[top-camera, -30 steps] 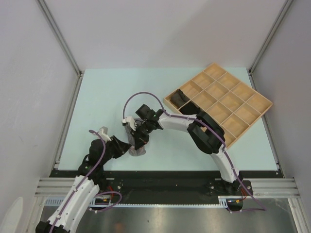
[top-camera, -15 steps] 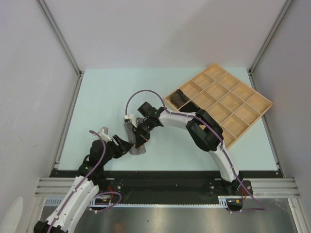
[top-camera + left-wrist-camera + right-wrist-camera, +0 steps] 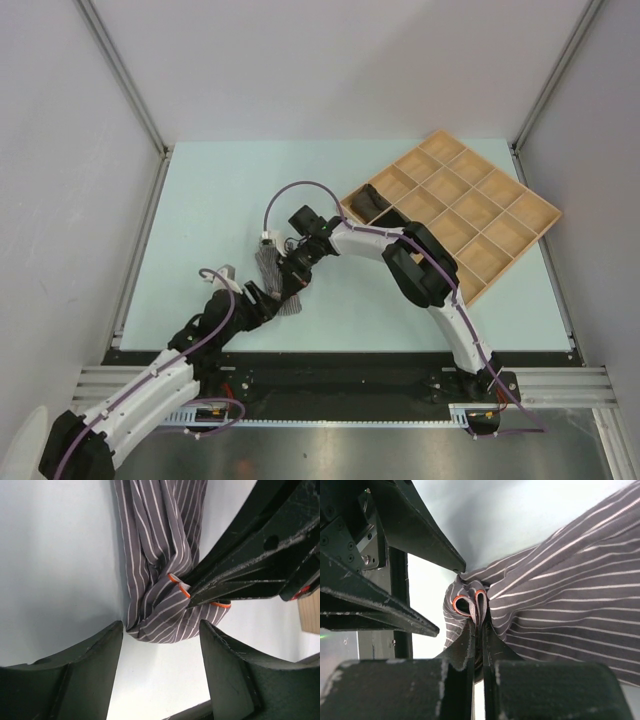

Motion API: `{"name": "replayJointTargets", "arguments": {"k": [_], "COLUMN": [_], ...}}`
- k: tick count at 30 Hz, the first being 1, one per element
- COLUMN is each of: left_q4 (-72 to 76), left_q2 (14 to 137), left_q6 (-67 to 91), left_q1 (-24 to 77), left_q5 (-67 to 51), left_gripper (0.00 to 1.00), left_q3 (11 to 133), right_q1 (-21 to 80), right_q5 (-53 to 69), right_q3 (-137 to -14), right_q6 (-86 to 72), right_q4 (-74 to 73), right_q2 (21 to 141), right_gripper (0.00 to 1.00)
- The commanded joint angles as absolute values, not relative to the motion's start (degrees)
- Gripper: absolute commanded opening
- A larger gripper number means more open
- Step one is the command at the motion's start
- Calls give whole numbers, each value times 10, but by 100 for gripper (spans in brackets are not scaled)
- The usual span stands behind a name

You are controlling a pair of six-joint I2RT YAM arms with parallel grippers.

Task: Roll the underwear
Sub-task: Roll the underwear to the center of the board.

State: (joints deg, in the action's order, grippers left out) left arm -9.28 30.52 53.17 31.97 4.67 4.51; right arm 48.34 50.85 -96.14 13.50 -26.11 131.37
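Note:
Grey striped underwear with a thin orange edge lies bunched on the table in front of the arms. My right gripper is shut on its folded orange-edged hem, the fingertips pinching the cloth. My left gripper stands open just short of the roll's end, touching nothing. Its fingers show beside the cloth in the right wrist view. Two dark pieces of underwear sit in the tray's near-left compartments.
A compartmented wooden tray lies at an angle on the right side of the table. The right arm arches across in front of it. Metal rails run along the near table edge.
My left gripper has opened, let go of the grey underwear and moved slightly down toward it. The right gripper keeps its hold and has shifted slightly over the table.

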Motion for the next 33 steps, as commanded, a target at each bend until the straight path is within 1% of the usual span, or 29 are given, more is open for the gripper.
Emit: {"name": "replayJointTargets", "arguments": {"k": [1, 7, 11, 12, 14, 15, 16, 17, 18, 19, 20, 21, 22, 23, 25, 26, 27, 28, 29, 30, 33], "left_q4": [-124, -112, -98, -98, -92, -90, -86, -79, -75, -72, -70, -71, -72, -76, -89, -96, -104, -121, -131, -140, -183], "left_q2": [337, 362, 386, 391, 403, 408, 412, 419, 430, 438, 444, 455, 459, 461, 462, 461, 457, 447, 440, 432, 403], "left_q6": [551, 558, 557, 557, 559, 560, 562, 565, 566, 569, 572, 576, 578, 579, 584, 585, 586, 591, 595, 598, 595], "left_q1": [326, 332, 339, 343, 347, 350, 351, 352, 353, 353, 353, 354, 354, 355, 354, 354, 355, 354, 354, 355, 353], "left_q5": [99, 118, 124, 125, 134, 136, 141, 141, 142, 141, 139, 137, 137, 136, 137, 137, 138, 138, 138, 138, 139], "left_gripper": [66, 58, 54, 49, 46, 40, 36, 32, 23, 18, 13, 3, 0, 0, 0, 0, 1, 0, 0, 0, 1], "left_q3": [20, 25, 32, 33, 36, 37, 38, 39, 40, 40, 42, 43, 45, 49, 53, 58, 60, 62, 65, 66, 81], "right_q1": [465, 466, 470, 471, 473, 475, 475, 475, 475, 476, 475, 475, 471, 468, 454, 448, 441, 431, 425, 423, 429], "right_q5": [441, 445, 446, 447, 447, 448, 449, 450, 446, 440, 434, 420, 414, 407, 388, 376, 347, 335, 323, 317, 313], "right_q3": [-970, -967, -971, -972, -974, -974, -975, -976, -977, -978, -978, -978, -978, -979, -981, -981, -977, -972, -962, -928, -864], "right_q6": [156, 156, 154, 153, 152, 151, 150, 148, 148, 147, 148, 149, 149, 149, 146, 142, 131, 127, 121, 114, 114], "right_q4": [-258, -256, -252, -252, -252, -252, -252, -254, -256, -258, -263, -265, -268, -272, -278, -279, -279, -277, -270, -257, -206], "right_q2": [1345, 1342, 1342, 1344, 1346, 1344, 1344, 1340, 1339, 1327, 1319, 1311, 1293, 1282, 1254, 1242, 1231, 1218, 1189, 1167, 1085], "right_gripper": [0, 0, 0, 0, 0, 0, 0, 4, 8, 15, 31, 37, 42, 58, 64, 69, 71, 81, 82, 83, 83]}}
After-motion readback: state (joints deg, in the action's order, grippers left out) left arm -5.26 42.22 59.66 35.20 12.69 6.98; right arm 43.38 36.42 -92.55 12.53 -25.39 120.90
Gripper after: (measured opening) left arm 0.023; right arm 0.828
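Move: The underwear's rolled near end is about 1 cm ahead of the left hand, 2 cm to its right and 1 cm lower. The right fingers already pinch this roll, whose middle is some 1 cm back and 1 cm below that hand, neither left nor right. The flat part runs outward, its middle about 8 cm ahead of the left hand, straight out and 2 cm lower. Left fingers pinch the roll's left edge; right ones let go, retreating about 7 cm forward, up and right. ##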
